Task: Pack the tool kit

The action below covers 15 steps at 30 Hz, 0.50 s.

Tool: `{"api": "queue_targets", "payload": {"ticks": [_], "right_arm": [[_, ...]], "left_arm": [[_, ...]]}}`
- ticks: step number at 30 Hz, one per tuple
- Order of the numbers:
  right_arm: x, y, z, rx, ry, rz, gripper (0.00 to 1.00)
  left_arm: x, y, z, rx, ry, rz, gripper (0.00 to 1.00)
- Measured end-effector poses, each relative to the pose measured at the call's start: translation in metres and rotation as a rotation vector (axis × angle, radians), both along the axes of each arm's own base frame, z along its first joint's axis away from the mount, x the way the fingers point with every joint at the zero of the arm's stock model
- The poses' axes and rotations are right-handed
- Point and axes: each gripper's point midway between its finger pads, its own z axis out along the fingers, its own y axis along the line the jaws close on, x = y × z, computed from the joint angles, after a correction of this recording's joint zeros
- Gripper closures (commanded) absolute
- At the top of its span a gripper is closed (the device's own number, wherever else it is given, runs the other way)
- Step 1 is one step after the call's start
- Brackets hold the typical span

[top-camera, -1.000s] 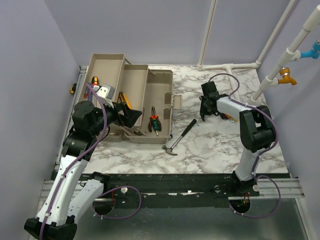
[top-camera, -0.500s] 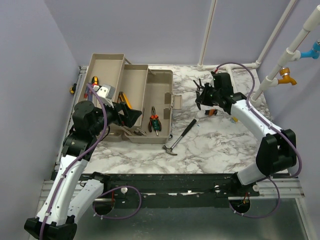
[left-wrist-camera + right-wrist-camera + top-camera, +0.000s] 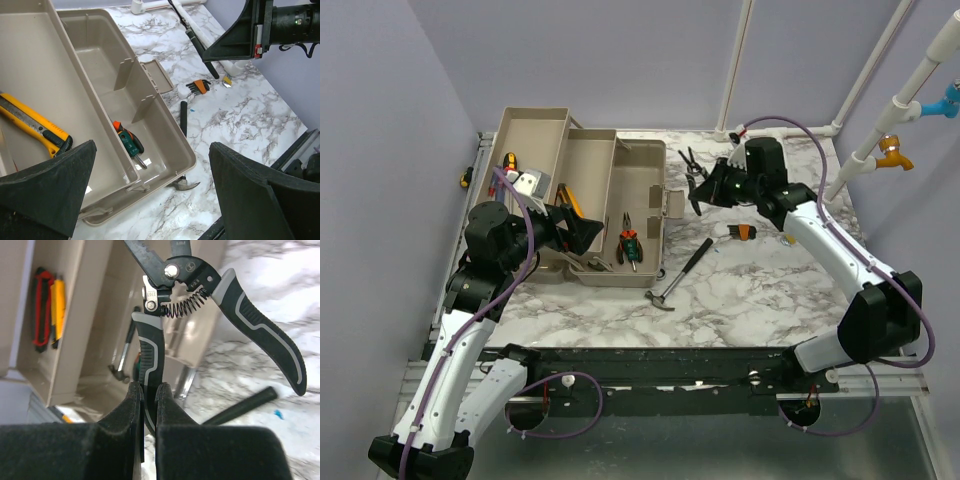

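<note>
The beige toolbox [image 3: 645, 160] lies open at the left of the marble table, trays folded out. Orange-and-black pliers [image 3: 628, 243] lie in its main bin, and a yellow utility knife [image 3: 35, 127] in a tray. My right gripper [image 3: 715, 185] is shut on one handle of black-and-grey spring pliers [image 3: 180, 285], held in the air by the box's right edge. My left gripper [image 3: 150, 200] hangs wide open over the box's near side with nothing between its fingers. A hammer [image 3: 680, 272] and a hex key set [image 3: 745, 231] lie on the table.
White pipes [image 3: 735, 70] rise at the back, with orange and blue valves [image 3: 892, 150] at the right. Purple walls close in the left and back. Red-and-yellow tools [image 3: 510, 162] and a grey item [image 3: 530, 183] sit in the far left tray.
My right arm has lifted the black pliers off the table at the right and swung them left toward the toolbox. The left arm has not moved.
</note>
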Motion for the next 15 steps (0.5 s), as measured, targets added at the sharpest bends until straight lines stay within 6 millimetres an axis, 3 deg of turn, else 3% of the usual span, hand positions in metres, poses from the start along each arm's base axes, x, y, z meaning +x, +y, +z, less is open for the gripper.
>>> {"api": "queue_targets", "payload": {"ticks": [11, 15], "right_arm": [[-0.037, 0.123, 0.030, 0.281, -0.001, 0.227, 0.99], [-0.045, 0.143, 0.033, 0.442, 0.037, 0.248, 0.99]], "left_arm": [[0.000, 0.001, 0.001, 0.000, -0.005, 0.005, 0.01], [-0.001, 0.002, 0.003, -0.001, -0.011, 0.008, 0.02]]}}
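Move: The right hand already holds the wire strippers; the toolbox's deep compartment has its middle about 15 cm to its left, 8 cm ahead and 19 cm below. The pliers and green screwdriver inside lie some 16 cm left, level with the hand; the hammer lies about 2 cm left and 8 cm back. From the left hand, that compartment is some 19 cm ahead, 11 cm right and 28 cm below. The right hand swings the pinched wire strippers about 14 cm left over the deep compartment, rolling some 30 degrees. ##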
